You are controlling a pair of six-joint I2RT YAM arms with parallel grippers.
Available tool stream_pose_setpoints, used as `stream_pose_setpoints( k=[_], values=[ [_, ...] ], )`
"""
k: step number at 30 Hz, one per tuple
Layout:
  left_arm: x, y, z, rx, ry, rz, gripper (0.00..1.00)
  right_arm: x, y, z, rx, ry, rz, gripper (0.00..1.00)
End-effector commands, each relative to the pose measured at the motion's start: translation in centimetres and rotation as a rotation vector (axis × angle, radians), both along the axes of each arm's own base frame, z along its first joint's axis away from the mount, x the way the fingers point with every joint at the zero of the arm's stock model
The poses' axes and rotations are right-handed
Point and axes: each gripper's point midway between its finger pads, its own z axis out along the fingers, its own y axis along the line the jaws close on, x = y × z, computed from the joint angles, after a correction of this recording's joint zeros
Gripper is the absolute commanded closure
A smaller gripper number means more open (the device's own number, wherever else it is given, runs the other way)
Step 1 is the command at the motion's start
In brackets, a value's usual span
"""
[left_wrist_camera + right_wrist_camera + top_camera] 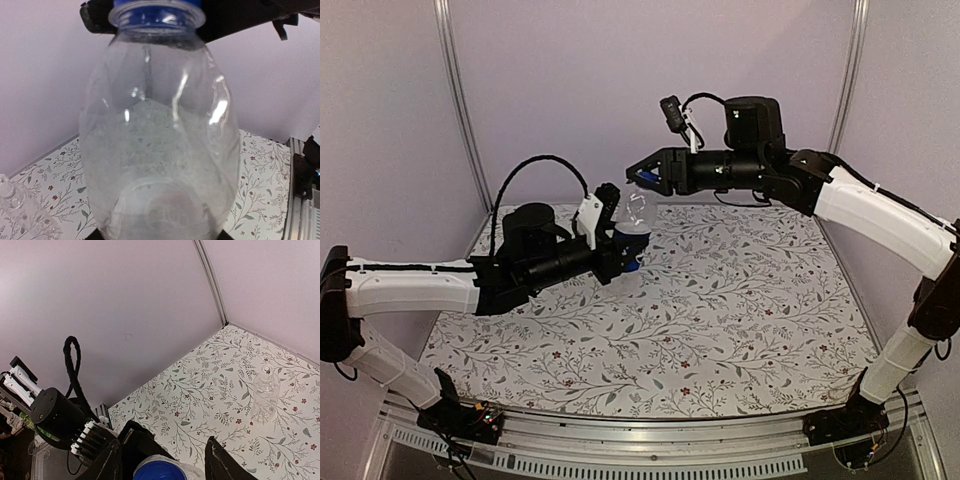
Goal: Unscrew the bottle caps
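Note:
My left gripper [620,252] is shut on the lower body of a clear bottle [636,228] and holds it upright above the mat. In the left wrist view the bottle [157,140] fills the frame, with its blue cap [156,12] at the top. My right gripper [642,180] reaches in from the right at cap height. Its black fingers [95,17] are open on both sides of that cap. In the right wrist view the blue cap [160,471] sits low between the two fingers [111,462]. A second clear bottle [264,395] with no cap [266,370] stands alone on the mat.
The floral mat [720,320] covers the table, with lilac walls behind and at the sides. The standing bottle [15,202] shows at the lower left of the left wrist view. A metal rail [640,440] runs along the near edge by the arm bases.

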Motion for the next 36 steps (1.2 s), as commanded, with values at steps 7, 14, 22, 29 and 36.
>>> stream_pose_setpoints(
  k=[7, 14, 22, 29, 36],
  values=[
    [-0.6, -0.2, 0.9, -0.011, -0.02, -0.01, 0.62, -0.8, -0.8, 2.1, 0.036, -0.046, -0.003, 0.52],
    [-0.6, -0.1, 1.0, -0.012, -0.023, -0.009, 0.62, -0.6, -0.6, 1.3, 0.022, -0.034, -0.004, 0.53],
    [-0.6, -0.1, 1.1, -0.014, -0.024, -0.009, 0.62, -0.4, -0.5, 0.6, 0.007, -0.025, -0.01, 0.55],
    [-0.6, -0.1, 1.1, -0.016, -0.023, -0.008, 0.62, -0.4, -0.6, 0.8, 0.009, -0.033, -0.008, 0.69],
    [-1.6, -0.4, 1.7, -0.034, -0.044, -0.068, 0.62, -1.5, -0.5, 1.4, 0.019, -0.087, 0.094, 1.0]
  ],
)
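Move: The blue cap sits between the right hand's open fingers, within a centimetre of level fore-and-aft and sideways and about 1 cm below. The Pepsi bottle's body hangs some 10 cm below that hand, about 1 cm back and 1 cm left. The clear bottle stands about 14 cm ahead, 10 cm left and 29 cm below. From the left hand, already gripping the Pepsi bottle, the cap is roughly 11 cm up, 2 cm ahead and 2 cm right. Right fingers rise about 1 cm, settle back and pinch the blue cap while the left keeps the bottle still. ##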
